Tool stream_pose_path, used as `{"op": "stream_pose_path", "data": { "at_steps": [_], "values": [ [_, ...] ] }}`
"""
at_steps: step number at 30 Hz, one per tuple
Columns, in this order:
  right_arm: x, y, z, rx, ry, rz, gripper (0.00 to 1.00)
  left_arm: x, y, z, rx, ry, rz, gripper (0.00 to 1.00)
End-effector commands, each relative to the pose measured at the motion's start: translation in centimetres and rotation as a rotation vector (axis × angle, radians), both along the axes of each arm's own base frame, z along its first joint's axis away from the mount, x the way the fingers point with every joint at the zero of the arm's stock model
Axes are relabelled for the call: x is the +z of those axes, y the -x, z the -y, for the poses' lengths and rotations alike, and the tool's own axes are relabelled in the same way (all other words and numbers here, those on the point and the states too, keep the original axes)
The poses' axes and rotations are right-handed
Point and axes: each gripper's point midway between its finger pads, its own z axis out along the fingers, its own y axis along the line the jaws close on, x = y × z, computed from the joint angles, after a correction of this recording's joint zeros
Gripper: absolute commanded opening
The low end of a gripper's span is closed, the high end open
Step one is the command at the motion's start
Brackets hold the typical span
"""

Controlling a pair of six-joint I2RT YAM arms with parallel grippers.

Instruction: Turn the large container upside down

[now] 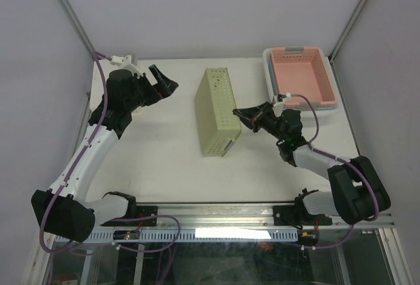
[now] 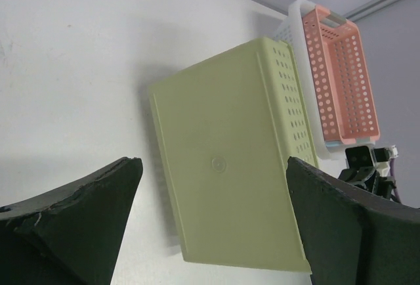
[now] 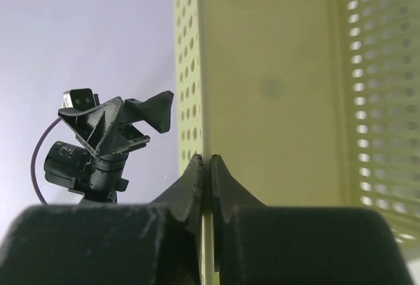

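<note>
The large pale-green perforated container (image 1: pixel 216 111) stands on its side in the middle of the table, its open mouth facing right. My right gripper (image 1: pixel 240 115) is shut on the container's long side wall at the rim; in the right wrist view the fingers (image 3: pixel 205 160) pinch the thin green wall, with the container's inside (image 3: pixel 275 88) beyond. My left gripper (image 1: pixel 162 83) is open and empty at the far left, apart from the container. In the left wrist view it (image 2: pixel 213 163) faces the container's flat bottom (image 2: pixel 230 180).
A pink basket (image 1: pixel 303 75) sits nested in a white basket (image 1: pixel 269 68) at the back right, close to the right arm; both show in the left wrist view (image 2: pixel 341 81). Enclosure walls stand on both sides and at the back.
</note>
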Motion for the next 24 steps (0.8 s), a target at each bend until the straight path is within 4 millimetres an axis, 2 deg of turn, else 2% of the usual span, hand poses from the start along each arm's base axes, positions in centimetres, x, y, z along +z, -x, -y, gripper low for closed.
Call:
{"op": "stream_pose_path", "data": {
  "at_steps": [1, 3, 6, 10, 14, 17, 24],
  "values": [
    [-0.5, 1.6, 2.2, -0.036, -0.057, -0.014, 0.0, 1.0, -0.1, 1.3, -0.052, 0.047, 0.038, 0.99],
    [-1.5, 2.1, 2.8, -0.044, -0.02, -0.035, 0.04, 0.9, -0.2, 1.5, -0.065, 0.051, 0.034, 0.99],
    [-2.5, 2.5, 3.5, -0.06, 0.038, -0.057, 0.21, 0.6, -0.2, 1.7, -0.075, 0.053, 0.027, 0.99],
    [-3.7, 2.7, 4.8, -0.105, 0.108, -0.088, 0.38, 0.2, -0.1, 1.8, -0.085, 0.05, 0.021, 0.99],
    [-4.6, 3.4, 5.3, -0.111, 0.142, -0.155, 0.4, -0.4, 0.2, 2.1, -0.109, 0.049, 0.006, 0.99],
    [-5.8, 3.4, 6.4, -0.153, 0.229, -0.148, 0.56, -1.0, 0.2, 2.3, -0.12, 0.048, -0.009, 0.99],
    [-7.1, 4.3, 7.9, -0.179, 0.37, -0.165, 0.72, -1.8, 0.3, 2.6, -0.138, 0.043, -0.027, 0.99]
  ]
}}
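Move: The right hand still pinches the rim of the large container, which stands on its long side, base facing left; the container's middle lies about 7 cm left, 5 cm ahead and 9 cm below that hand. The basket stack with the pink basket stands some 24 cm to the hand's right, 18 cm farther out and 12 cm lower. From the left hand the container is about 20 cm to the right, roughly level in reach and 16 cm below. The right hand carries the rim over to the right, back and slightly down to tip the large container base-up, its shut fingers soon letting go and spreading to about two thirds open as it goes on right, down and back beside the long perforated side, about 11 cm in all, the fingers dipping some 20 degrees. The empty left hand, fingers staying wide open, eases about 3 cm down and to the right, towards the container. ##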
